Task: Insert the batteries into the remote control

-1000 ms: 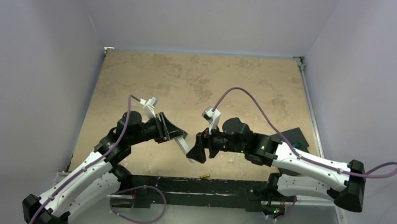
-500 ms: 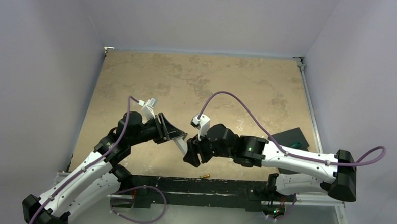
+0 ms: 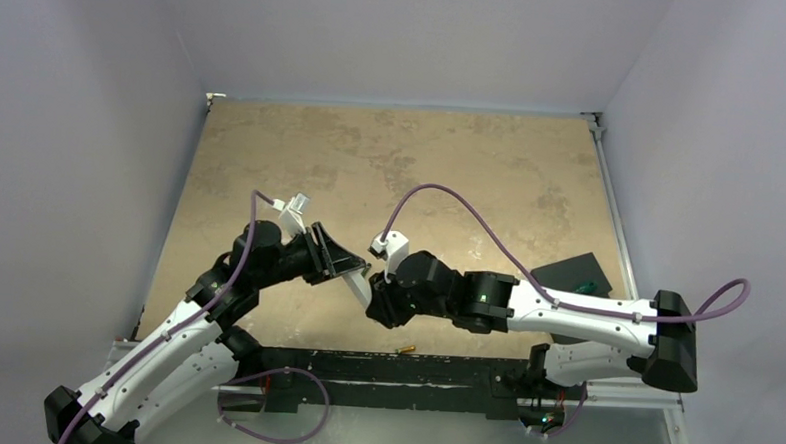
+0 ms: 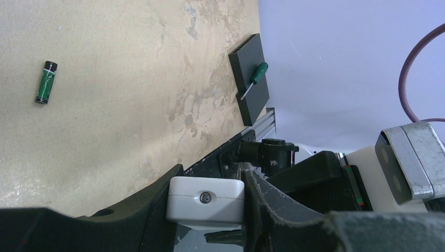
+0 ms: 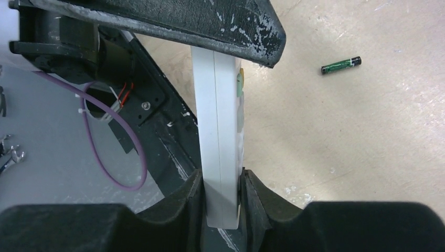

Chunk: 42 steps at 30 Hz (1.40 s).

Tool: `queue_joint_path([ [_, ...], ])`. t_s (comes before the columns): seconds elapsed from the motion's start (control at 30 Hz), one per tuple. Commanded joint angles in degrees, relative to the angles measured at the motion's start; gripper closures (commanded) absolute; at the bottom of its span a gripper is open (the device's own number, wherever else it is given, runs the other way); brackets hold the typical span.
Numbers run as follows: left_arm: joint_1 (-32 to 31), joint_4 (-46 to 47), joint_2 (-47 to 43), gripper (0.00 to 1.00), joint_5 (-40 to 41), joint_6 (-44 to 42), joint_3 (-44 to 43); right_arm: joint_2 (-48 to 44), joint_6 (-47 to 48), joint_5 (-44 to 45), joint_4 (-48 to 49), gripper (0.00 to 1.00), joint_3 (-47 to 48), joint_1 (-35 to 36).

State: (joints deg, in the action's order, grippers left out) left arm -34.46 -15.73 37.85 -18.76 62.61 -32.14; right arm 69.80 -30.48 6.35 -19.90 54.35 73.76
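Observation:
The white remote control (image 3: pixel 359 284) hangs in the air between both arms, near the table's front edge. My left gripper (image 3: pixel 350 269) is shut on its upper end; that end shows as a white block (image 4: pixel 205 199) pressed between the two black fingers. My right gripper (image 3: pixel 377 307) is shut on the lower end of the remote (image 5: pixel 220 131), whose buttons face right in the right wrist view. A dark green-and-black battery (image 4: pixel 45 82) lies loose on the table, also seen as a small cylinder (image 5: pixel 341 65). A gold battery (image 3: pixel 406 349) lies by the front rail.
A black flat pad (image 3: pixel 579 273) lies at the table's right edge, and a green-handled screwdriver (image 4: pixel 255 77) rests on it. The black front rail (image 3: pixel 363 366) runs just below the grippers. Grey walls enclose the tan table (image 3: pixel 392 162).
My right arm has reached left to the remote and its jaws have closed on the lower end. The left gripper has held the remote still.

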Motion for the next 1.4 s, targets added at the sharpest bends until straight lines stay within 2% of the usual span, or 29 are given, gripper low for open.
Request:
queue_joint_path([
  [0.0,0.27,2.53,-1.01,1.00,-0.53,1.29,-0.54,0.24,0.03,2.52,-0.48,0.89,2.95,0.20],
  [0.07,0.27,2.82,-1.02,1.00,-0.61,1.41,-0.22,0.18,-0.30,2.84,-0.66,1.00,2.98,0.24],
  [0.13,0.27,3.55,-1.10,1.00,-1.15,1.57,0.19,-0.16,-0.65,3.24,-0.71,1.00,2.74,0.26],
  [0.3,0.27,4.05,-1.71,0.78,-1.30,1.47,0.72,-1.42,-1.15,3.75,-0.70,1.00,1.72,0.25],
  [0.57,0.27,2.69,-2.61,0.58,-0.50,-0.96,0.90,-3.22,-1.03,2.18,-1.24,1.00,0.01,0.16],
  [0.7,0.27,2.28,-2.71,0.41,-0.94,-3.21,0.64,-4.47,0.52,0.54,-1.50,1.00,0.14,-0.41],
  [0.8,0.27,2.01,-2.77,0.20,-1.55,-5.07,-0.14,-5.51,1.92,-2.40,-2.46,1.00,0.38,-2.41],
  [0.9,0.27,1.75,-2.95,0.09,-1.95,-6.95,-1.07,-6.75,3.59,-6.05,-3.14,1.00,0.47,-5.17],
  [1.07,0.27,0.91,-2.15,0.04,-3.41,-10.27,-3.35,-8.79,6.22,-14.64,-4.14,1.00,0.67,-10.03],
  [1.37,0.27,1.92,0.17,0.02,-10.93,-16.30,-6.81,-10.63,9.91,-26.06,-6.20,1.00,0.12,-15.47],
])
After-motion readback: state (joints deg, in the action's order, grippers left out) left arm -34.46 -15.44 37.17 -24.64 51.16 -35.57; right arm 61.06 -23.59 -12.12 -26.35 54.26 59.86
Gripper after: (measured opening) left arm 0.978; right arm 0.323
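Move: Both grippers hold the remote control. Its middle is roughly 2 cm back, 1 cm right and slightly below the left hand point, and about 5 cm ahead, 3 cm left and 2 cm above the right one. The green battery lies on the table some 8 cm ahead of the left hand, in line with it sideways and 19 cm below. The gold battery is about 12 cm back, 7 cm right and equally far below. Keep the right fingers shut on the remote's near end while both hands lift a touch, then spread the left fingers nearly wide open to free its far end. Draw the right hand about 4 cm right and 3 cm up, slightly forward, away from the left gripper, as the left hand rises some 2–3 cm and edges back, tipping its fingers up and turning clockwise about 15 degrees in all. ##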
